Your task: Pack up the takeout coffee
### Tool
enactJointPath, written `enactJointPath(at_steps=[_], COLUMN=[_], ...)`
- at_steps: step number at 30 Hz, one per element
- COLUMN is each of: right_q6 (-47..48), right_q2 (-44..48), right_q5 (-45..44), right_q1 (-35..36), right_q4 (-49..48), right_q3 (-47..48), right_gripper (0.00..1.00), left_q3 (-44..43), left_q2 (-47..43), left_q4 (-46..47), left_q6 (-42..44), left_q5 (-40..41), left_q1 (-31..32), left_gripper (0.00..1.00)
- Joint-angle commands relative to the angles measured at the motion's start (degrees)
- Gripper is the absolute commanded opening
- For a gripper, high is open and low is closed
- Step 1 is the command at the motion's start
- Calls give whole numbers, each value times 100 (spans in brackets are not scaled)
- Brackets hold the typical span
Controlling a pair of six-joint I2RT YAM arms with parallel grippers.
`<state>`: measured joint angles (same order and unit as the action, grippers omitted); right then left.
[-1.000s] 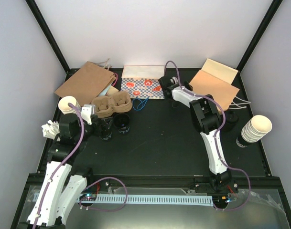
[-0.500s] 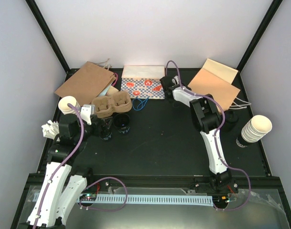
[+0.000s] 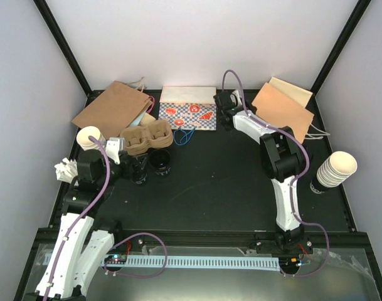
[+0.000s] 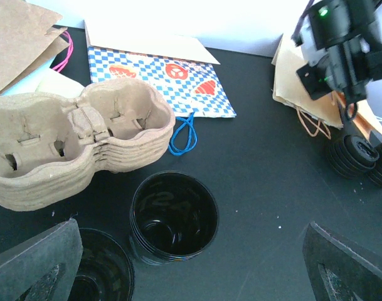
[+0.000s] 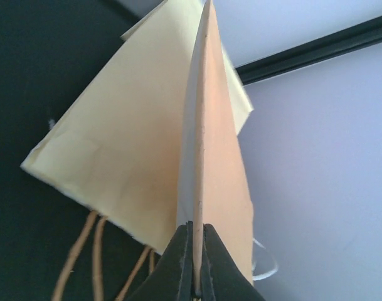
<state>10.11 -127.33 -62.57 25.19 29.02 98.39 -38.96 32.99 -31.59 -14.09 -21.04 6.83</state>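
Two black takeout coffee cups stand side by side at the left, one [image 3: 160, 160] [image 4: 174, 216] just in front of the cardboard tray [image 3: 147, 138] [image 4: 78, 144], the other [image 3: 139, 174] [image 4: 100, 273] partly cut off by the lower left edge of the left wrist view. My left gripper [image 3: 138, 167] [image 4: 191, 273] hangs open just above them, its fingers [image 4: 34, 269] wide apart and holding nothing. At the back right my right gripper [image 3: 251, 110] [image 5: 195, 266] is shut on the thin edge of a tan paper bag [image 3: 283, 111] [image 5: 128, 157], which stands up between the jaws.
A brown paper bag [image 3: 112, 106] and a blue checkered bag [image 3: 187, 113] lie at the back, with a blue loop [image 3: 185, 136] in front. White paper cups are stacked at the right [image 3: 336, 168]; a stack of white cups [image 3: 90, 137] and crumpled paper [image 3: 66, 169] sit at the left.
My right gripper went from open to shut on the tan bag's edge, and that arm rose, shifting the bag. The left arm and the cups have not moved.
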Motion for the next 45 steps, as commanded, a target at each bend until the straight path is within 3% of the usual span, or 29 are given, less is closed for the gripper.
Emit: enactJointPath(at_steps=[1,9,16,21,24,28,34,39,45], right_q6=[82,226,611,415,-62,-690,-1295,-2165,-2852], right_q2=[726,1740,2604,2978,3370,4040,5368,6515,7388], right_q5=[-446,-507,-537,-182,464,2509,5021,5722,6284], right_q1=[108,491,1443,2154,2502,2613,2610,2605,2600], right_q4=[-233,-4,-243,496,1039,1489,467,-558,-1012], right_q3=[-47,-57,-196,194,477,636,-714,-2035,-2956], right_gripper=[1,1,1,1,1,1,2,1,1], left_q3=[-33,-24,-23,-15,-7,-6,-11,-7,5], left_q2=[-63,-164,-146,-196,-204,-197,-179,-163,-142], left_q4=[118,134,136,138,147,148,145,144,168], left_q6=[55,48,43,34,32,24,29,29,6], left_q5=[-13,3,-14,11,21,30,53,39,-20], left_q1=[30,79,143,177,205,222,248,249,266], left_gripper=[99,99,99,99,99,99,99,99,99])
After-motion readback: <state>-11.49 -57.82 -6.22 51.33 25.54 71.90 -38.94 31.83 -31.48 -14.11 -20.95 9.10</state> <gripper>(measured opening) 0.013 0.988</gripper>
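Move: The right hand already grips the left edge of the peach bag, whose middle lies some 5 cm ahead, 11 cm right and 4 cm below. The clear middle of the table is about 22 cm back, 17 cm left and 9 cm down; the patterned bag is 7 cm ahead, 24 cm left, the cream bag 10 cm ahead, 18 cm right, both 9 cm down. From the left hand the clear middle is 7 cm ahead, 23 cm right, 20 cm down. Keeping its fingers shut on the edge of the peach bag, the right hand first lifts steeply by about 15 cm, carrying the bag up and away from the cream bag, then swings left and back, still rising. Over the later part it draws on backward towards the clear middle of the table, rolling its left side up and turning counter-clockwise until the fingers that pointed forward-right point forward-left, some 90 degrees round, and sinks a few centimetres at the end. ##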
